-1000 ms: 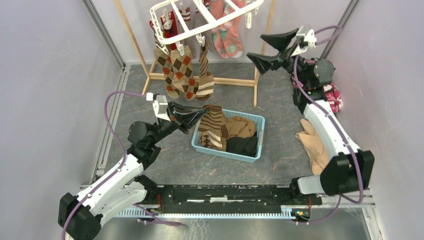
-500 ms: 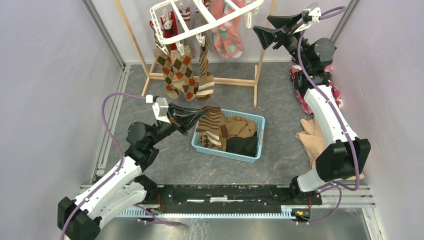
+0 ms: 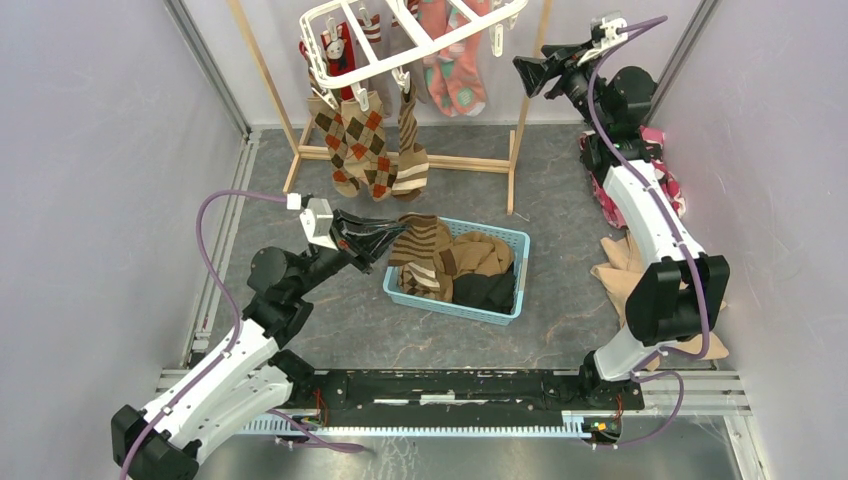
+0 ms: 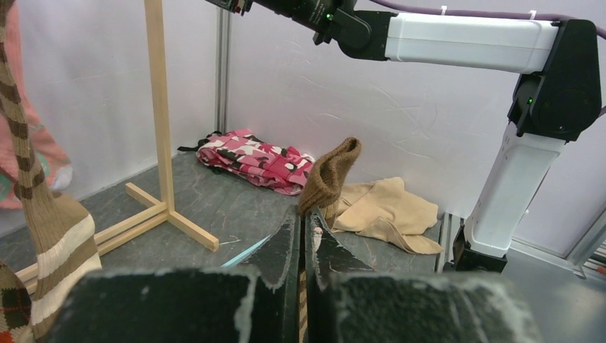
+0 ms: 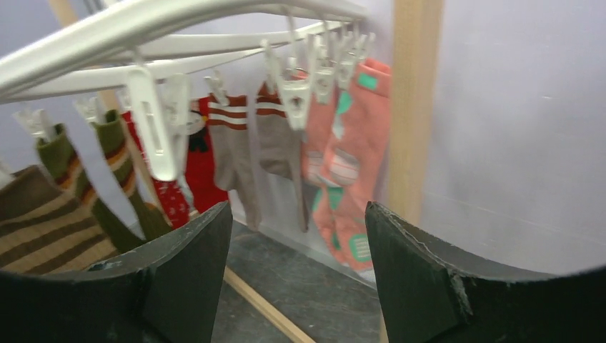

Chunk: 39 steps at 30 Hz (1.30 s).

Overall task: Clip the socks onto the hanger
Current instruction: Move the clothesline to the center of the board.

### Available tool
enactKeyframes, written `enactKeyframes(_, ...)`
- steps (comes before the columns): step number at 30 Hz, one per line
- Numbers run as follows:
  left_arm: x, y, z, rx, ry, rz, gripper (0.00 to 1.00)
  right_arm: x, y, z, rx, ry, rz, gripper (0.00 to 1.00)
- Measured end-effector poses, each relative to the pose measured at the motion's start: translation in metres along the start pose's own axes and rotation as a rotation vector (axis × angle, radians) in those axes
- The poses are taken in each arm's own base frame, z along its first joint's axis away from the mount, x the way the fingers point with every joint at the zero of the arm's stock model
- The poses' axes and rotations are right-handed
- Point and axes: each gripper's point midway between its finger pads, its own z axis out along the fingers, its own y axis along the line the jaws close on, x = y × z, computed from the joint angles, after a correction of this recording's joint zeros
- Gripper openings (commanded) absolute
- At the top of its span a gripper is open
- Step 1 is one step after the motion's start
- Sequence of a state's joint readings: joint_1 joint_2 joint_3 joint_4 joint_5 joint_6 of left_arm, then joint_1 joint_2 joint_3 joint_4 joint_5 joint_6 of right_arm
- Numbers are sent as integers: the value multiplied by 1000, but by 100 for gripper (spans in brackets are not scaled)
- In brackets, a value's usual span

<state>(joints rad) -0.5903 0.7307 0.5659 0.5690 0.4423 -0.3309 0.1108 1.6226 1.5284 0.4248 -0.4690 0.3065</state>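
Observation:
The white hanger hangs at the top, with several socks clipped on it: argyle ones, a striped one and pink ones. My left gripper is shut on a brown striped sock at the left rim of the blue basket. In the left wrist view the sock's brown cuff sticks up past the shut gripper. My right gripper stands open, raised beside the hanger's right end. Its wrist view shows the gripper empty, below the hanger and its white clips.
More brown and black socks lie in the basket. The wooden stand carries the hanger; its right post is close to my right gripper. A pink camouflage cloth and a beige cloth lie on the floor at the right.
My right gripper has swung toward the hanger's right end, its jaws narrowing somewhat. The left gripper has shifted slightly, still shut on the striped sock.

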Motion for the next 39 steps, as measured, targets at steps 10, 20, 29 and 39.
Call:
enactKeyframes(10, 2, 1, -2, -12, 9, -6, 2, 19, -45, 16, 133, 31, -87, 80)
enactKeyframes(20, 3, 3, -5, -31, 19, -13, 2, 65, -71, 38, 137, 89, -118, 46)
enactKeyframes(29, -3, -1, -8, -26, 6, -6, 2, 59, -66, 15, 162, 58, -167, 22)
enactKeyframes(39, -14, -9, -15, -14, -28, 10, 2, 43, -45, -49, 279, 60, -161, 16)
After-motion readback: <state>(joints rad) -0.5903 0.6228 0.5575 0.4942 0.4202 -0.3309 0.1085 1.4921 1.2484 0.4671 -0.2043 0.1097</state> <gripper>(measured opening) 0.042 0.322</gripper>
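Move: The wooden stand's right post, where the right fingers will close on it, is about 8 cm ahead of the right hand, 2 cm to its right and 6 cm lower. The nearest hanging clip is roughly 4 cm ahead, 8 cm left and 4 cm up; the pink socks hang some 27 cm ahead, 14 cm left and 5 cm lower. From the left hand the post is about 36 cm ahead, 28 cm right and 3 cm higher. The right hand reaches 8 cm forward and down, clamps the post, then drags it about 8 cm back and rightward. ##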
